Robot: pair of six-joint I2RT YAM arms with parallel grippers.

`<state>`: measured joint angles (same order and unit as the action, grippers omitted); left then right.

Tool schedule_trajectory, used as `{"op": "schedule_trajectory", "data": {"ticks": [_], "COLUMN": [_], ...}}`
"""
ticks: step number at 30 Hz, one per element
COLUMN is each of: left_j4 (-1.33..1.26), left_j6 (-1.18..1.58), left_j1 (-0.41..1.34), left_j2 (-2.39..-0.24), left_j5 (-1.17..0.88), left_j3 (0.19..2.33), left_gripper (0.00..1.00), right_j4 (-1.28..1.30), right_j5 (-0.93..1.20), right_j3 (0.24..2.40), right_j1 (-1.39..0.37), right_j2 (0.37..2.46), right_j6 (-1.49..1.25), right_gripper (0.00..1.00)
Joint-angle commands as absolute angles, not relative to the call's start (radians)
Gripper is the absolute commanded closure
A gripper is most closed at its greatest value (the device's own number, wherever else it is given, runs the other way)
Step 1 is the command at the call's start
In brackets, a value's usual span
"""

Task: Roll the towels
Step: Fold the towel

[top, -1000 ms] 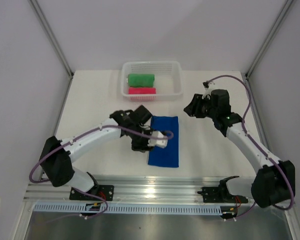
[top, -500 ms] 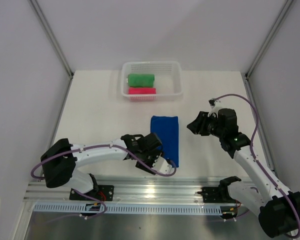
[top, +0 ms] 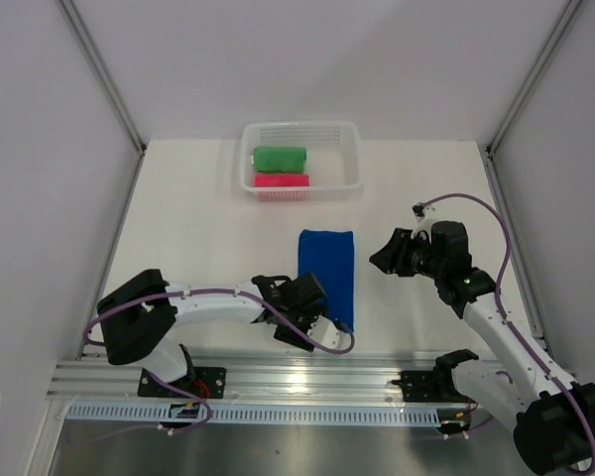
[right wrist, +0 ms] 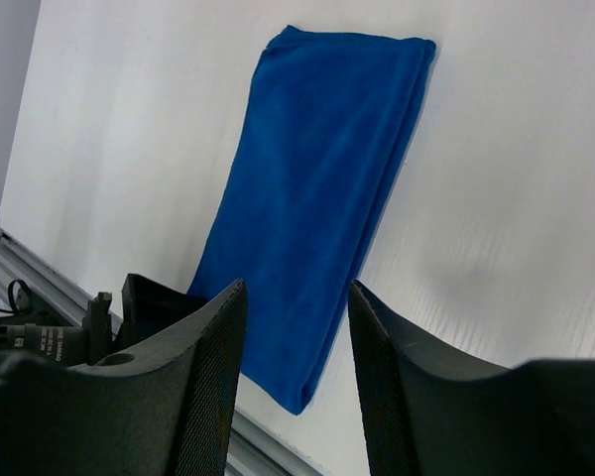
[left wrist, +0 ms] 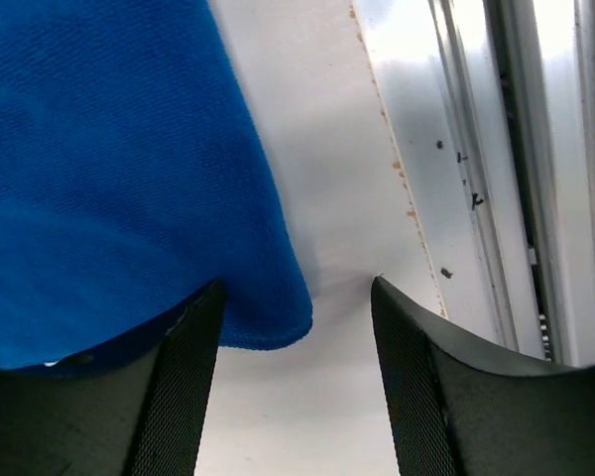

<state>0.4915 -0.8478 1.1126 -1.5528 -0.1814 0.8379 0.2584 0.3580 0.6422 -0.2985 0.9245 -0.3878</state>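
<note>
A royal blue towel (top: 328,270) lies folded flat in a long strip mid-table. My left gripper (top: 314,319) sits low at the strip's near left corner. In the left wrist view its jaws are open, with the blue towel's (left wrist: 109,169) corner just inside the left finger (left wrist: 183,387), touching nothing I can make out. My right gripper (top: 380,257) hovers to the right of the strip, open and empty, looking along the blue towel (right wrist: 322,188). A green towel (top: 280,158) and a pink towel (top: 281,180) lie rolled in the basket.
The white mesh basket (top: 349,159) stands at the back centre. The metal rail (top: 307,377) runs along the near edge, right behind my left gripper, and shows as the rail (left wrist: 516,169) in the left wrist view. White walls close in both sides.
My left gripper slid off the towel's middle down to its near left corner and opened wider. My right arm pulled back toward the near right and dropped lower.
</note>
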Motion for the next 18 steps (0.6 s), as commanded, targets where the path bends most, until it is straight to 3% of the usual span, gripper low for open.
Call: {"op": "schedule_trajectory", "data": {"ticks": [1,4,5,11,18], "left_j4": [0.433,0.411,0.407,0.408,0.561], "left_j6": [-0.801,-0.775,-0.769,-0.753,-0.683], "left_j1": [1.118,1.118,1.118,1.097,0.962], "left_j2": [-1.565,-1.571,-1.572,-1.552,-1.482], "left_j5": [-0.143,-0.120,-0.115,-0.101,-0.308], "left_j3": [0.796,0.782,0.776,0.773,0.876], "left_gripper": [0.36,0.47,0.61,0.99,0.99], "right_j4": [0.238,0.175,0.160,0.089,0.052], "right_j5": [0.408,0.429,0.436,0.449,0.465], "right_j3": [0.654,0.650,0.649,0.661,0.638], "right_j1": [-0.301,-0.301,-0.299,-0.301,-0.301], "right_j2": [0.893,0.871,0.867,0.880,0.879], "right_j6": [-0.379,-0.362,-0.350,-0.180,-0.005], "right_gripper": [0.51,0.50,0.50,0.48,0.47]}}
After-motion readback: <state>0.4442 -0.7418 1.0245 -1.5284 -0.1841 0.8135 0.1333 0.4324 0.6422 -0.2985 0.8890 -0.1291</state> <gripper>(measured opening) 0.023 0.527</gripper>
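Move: The blue towel's near-left corner sits between the left hand's open fingers, about 1 cm ahead and 1 cm below; the towel's middle is some 12 cm ahead and 7 cm to the right. The metal rail at the table's near edge runs roughly 5 cm behind that hand. From the right hand, the corner lies about 24 cm left, 13 cm back and 15 cm below. Closing fully on the blue towel's near-left corner, the left fingers pinch the cloth while the hand creeps about 2 cm forward just over the table, turning some 10 degrees counter-clockwise, and at the end starts left. The open, empty right hand rises about 3 cm, its wrist tilting up and turning counter-clockwise. ##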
